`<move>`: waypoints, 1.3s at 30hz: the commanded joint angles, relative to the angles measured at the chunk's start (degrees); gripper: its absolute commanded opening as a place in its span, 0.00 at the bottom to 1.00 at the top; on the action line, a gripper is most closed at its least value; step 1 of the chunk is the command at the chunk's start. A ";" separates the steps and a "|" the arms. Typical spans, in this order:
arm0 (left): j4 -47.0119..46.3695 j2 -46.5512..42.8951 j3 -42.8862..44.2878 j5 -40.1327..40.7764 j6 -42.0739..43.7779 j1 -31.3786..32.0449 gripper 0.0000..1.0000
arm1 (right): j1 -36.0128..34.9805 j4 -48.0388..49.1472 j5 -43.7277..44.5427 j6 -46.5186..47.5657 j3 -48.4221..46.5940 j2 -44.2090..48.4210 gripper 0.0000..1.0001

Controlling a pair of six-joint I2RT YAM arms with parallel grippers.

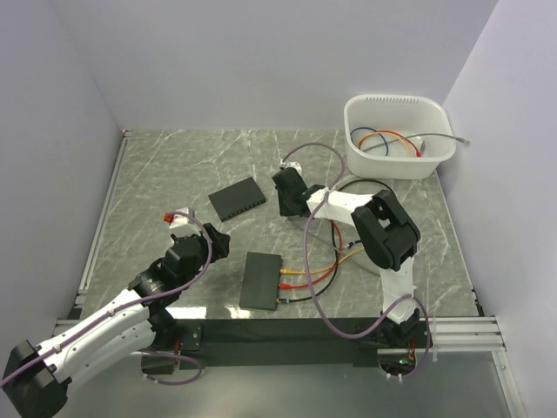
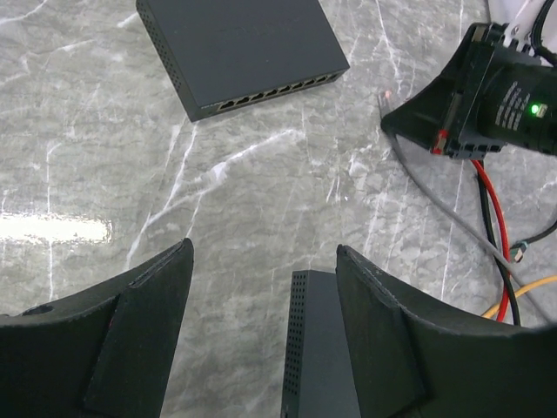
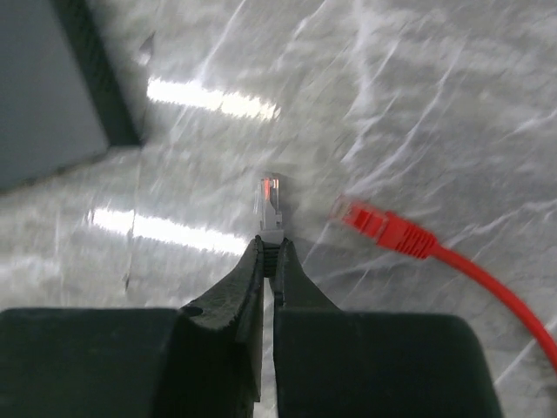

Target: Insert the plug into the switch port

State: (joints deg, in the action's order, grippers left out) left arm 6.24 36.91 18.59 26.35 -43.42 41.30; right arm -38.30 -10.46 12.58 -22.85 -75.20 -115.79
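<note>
My right gripper (image 3: 271,244) is shut on the grey boot of a clear plug (image 3: 271,202), which sticks out past the fingertips just above the table. In the top view this gripper (image 1: 285,196) is right of the far black switch (image 1: 237,198), whose port row faces the left wrist camera (image 2: 271,91). The switch's corner shows at the upper left of the right wrist view (image 3: 48,87). My left gripper (image 2: 264,252) is open and empty above the bare table beside the near black switch (image 2: 324,348). In the top view it (image 1: 213,242) is up-left of that switch (image 1: 261,280).
A loose red plug (image 3: 383,228) on its cable lies right of the held plug. Orange, red and black cables (image 1: 306,277) run from the near switch's right side. A white bin (image 1: 439,161) with coiled cables stands at the back right. Walls close the left and right sides.
</note>
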 commanded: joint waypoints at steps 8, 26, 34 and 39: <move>-2.02 0.97 0.83 -0.86 1.49 -0.34 0.74 | -3.79 -0.54 -2.01 5.27 8.13 23.27 0.00; -5.79 -3.94 13.15 -25.81 -8.08 -0.34 0.61 | -13.46 18.36 -40.52 4.75 30.37 54.34 0.00; -9.40 -4.83 11.73 -31.27 -7.21 -0.34 0.50 | -14.43 19.69 -41.49 4.31 29.67 54.00 0.00; -11.33 -6.66 9.98 -34.60 -7.12 -0.34 0.50 | -14.43 21.79 -43.86 2.99 29.32 53.03 0.00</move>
State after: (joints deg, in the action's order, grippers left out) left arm -1.41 31.92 29.69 -4.21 -50.50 41.15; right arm -52.34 7.18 -28.71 -18.61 -43.83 -62.76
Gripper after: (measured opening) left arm 0.494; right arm 0.038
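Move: The grey plug is already pinched in the right fingers at table level. From there the left gripper, where it is taken, is about 16 cm back, 15 cm left and 10 cm higher. The lower switch is about 19 cm back and 5 cm left, the upper switch 5 cm ahead and 11 cm left, and the red plug 4 cm right and 1 cm ahead. From the left hand, the grey plug is 16 cm ahead, 15 cm right and 10 cm below; the lower switch is 8 cm right, 2 cm back and 11 cm below. Keep the grey plug pinched in the right gripper, slide it back a little low down, then lift it steeply and swing it back about 25 cm towards the left gripper, ending some 22 cm up and slightly left, wrist turned well counter-clockwise. Meanwhile raise the left gripper about 15 cm, also right and somewhat back, turn it clockwise with its left side dropping, and narrow its fingers partway. ##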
